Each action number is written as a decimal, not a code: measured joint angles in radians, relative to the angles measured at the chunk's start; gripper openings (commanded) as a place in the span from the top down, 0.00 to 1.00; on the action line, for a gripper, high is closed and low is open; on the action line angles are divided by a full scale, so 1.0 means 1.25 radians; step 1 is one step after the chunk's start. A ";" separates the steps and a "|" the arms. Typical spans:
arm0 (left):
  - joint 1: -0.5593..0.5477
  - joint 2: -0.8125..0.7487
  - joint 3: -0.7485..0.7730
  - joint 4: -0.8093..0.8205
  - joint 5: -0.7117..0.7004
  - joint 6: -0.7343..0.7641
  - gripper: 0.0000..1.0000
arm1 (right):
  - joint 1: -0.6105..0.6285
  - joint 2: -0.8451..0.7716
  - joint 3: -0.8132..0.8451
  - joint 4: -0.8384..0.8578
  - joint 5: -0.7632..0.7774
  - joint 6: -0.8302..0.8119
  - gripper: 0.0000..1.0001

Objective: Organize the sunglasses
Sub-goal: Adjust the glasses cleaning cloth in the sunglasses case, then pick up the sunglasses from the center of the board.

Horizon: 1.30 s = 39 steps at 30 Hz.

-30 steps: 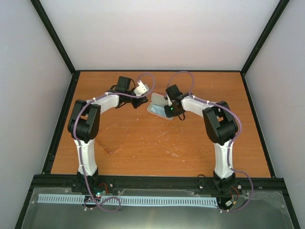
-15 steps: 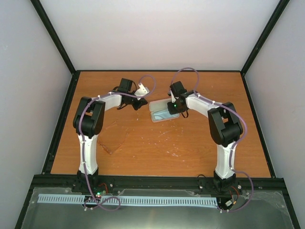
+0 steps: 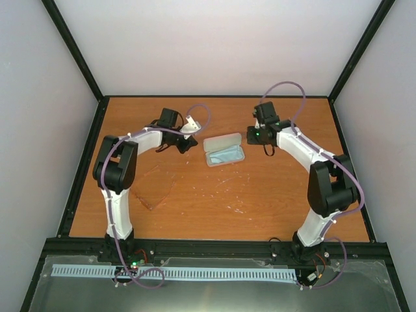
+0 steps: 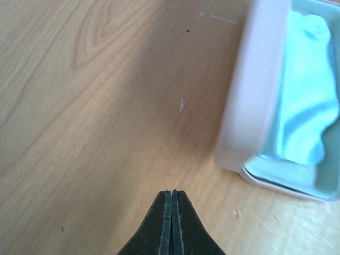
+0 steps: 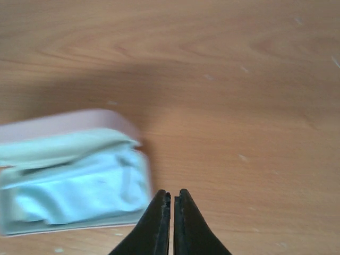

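Observation:
The sunglasses lie on the wood at the left, a thin reddish-brown outline near the left arm's elbow, away from both grippers. The pale pink case lies open mid-table with the light blue cloth inside. My left gripper is shut and empty just left of the case; its wrist view shows the shut tips, the case's wall and the cloth. My right gripper is shut and empty just right of the case; its tips hover beside the case and cloth.
The black frame rail runs along the near edge, with black posts at the back corners and pale walls around the table. Small white specks dot the wood in front of the case.
The right arm has swung off the case to the right and back, and its jaws have closed. The left gripper has shut beside the case. The case now lies open and uncovered.

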 measured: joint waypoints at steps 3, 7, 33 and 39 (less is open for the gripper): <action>0.000 -0.051 -0.038 -0.020 -0.017 0.000 0.99 | -0.044 0.009 -0.045 -0.009 0.004 0.031 0.90; 0.005 -0.125 -0.070 -0.059 -0.031 -0.001 0.93 | -0.025 0.010 -0.064 -0.034 -0.021 0.020 0.76; 0.385 -0.585 -0.279 -0.551 -0.230 0.573 0.53 | 0.239 0.071 0.167 -0.262 -0.188 -0.080 0.51; 0.399 -0.746 -0.390 -0.565 -0.210 0.837 0.46 | 0.268 0.096 0.182 -0.259 -0.228 -0.114 0.51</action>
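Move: About 21 cm back and 12 cm left of the left hand lie the clear-framed sunglasses, some 4 cm lower; the cleaning cloth is 12 cm to its right and 5 cm back, in the open sunglasses case, whose middle is 3 cm farther out than the cloth. From the right hand the sunglasses lie roughly 19 cm back, 33 cm left and 13 cm down, the cloth 3 cm back and 8 cm left, the case 3 cm beyond it. Leaving the case with empty fingers, the left hand swings left and back, some 23 and 21 cm, in a raised arc towards the sunglasses, tilting to point nearly straight down and opening about halfway. The right hand dips, lifts across the case and sweeps about 16 cm left and 12 cm back towards the sunglasses, turning some 35 degrees counter-clockwise as its fingers open halfway. ##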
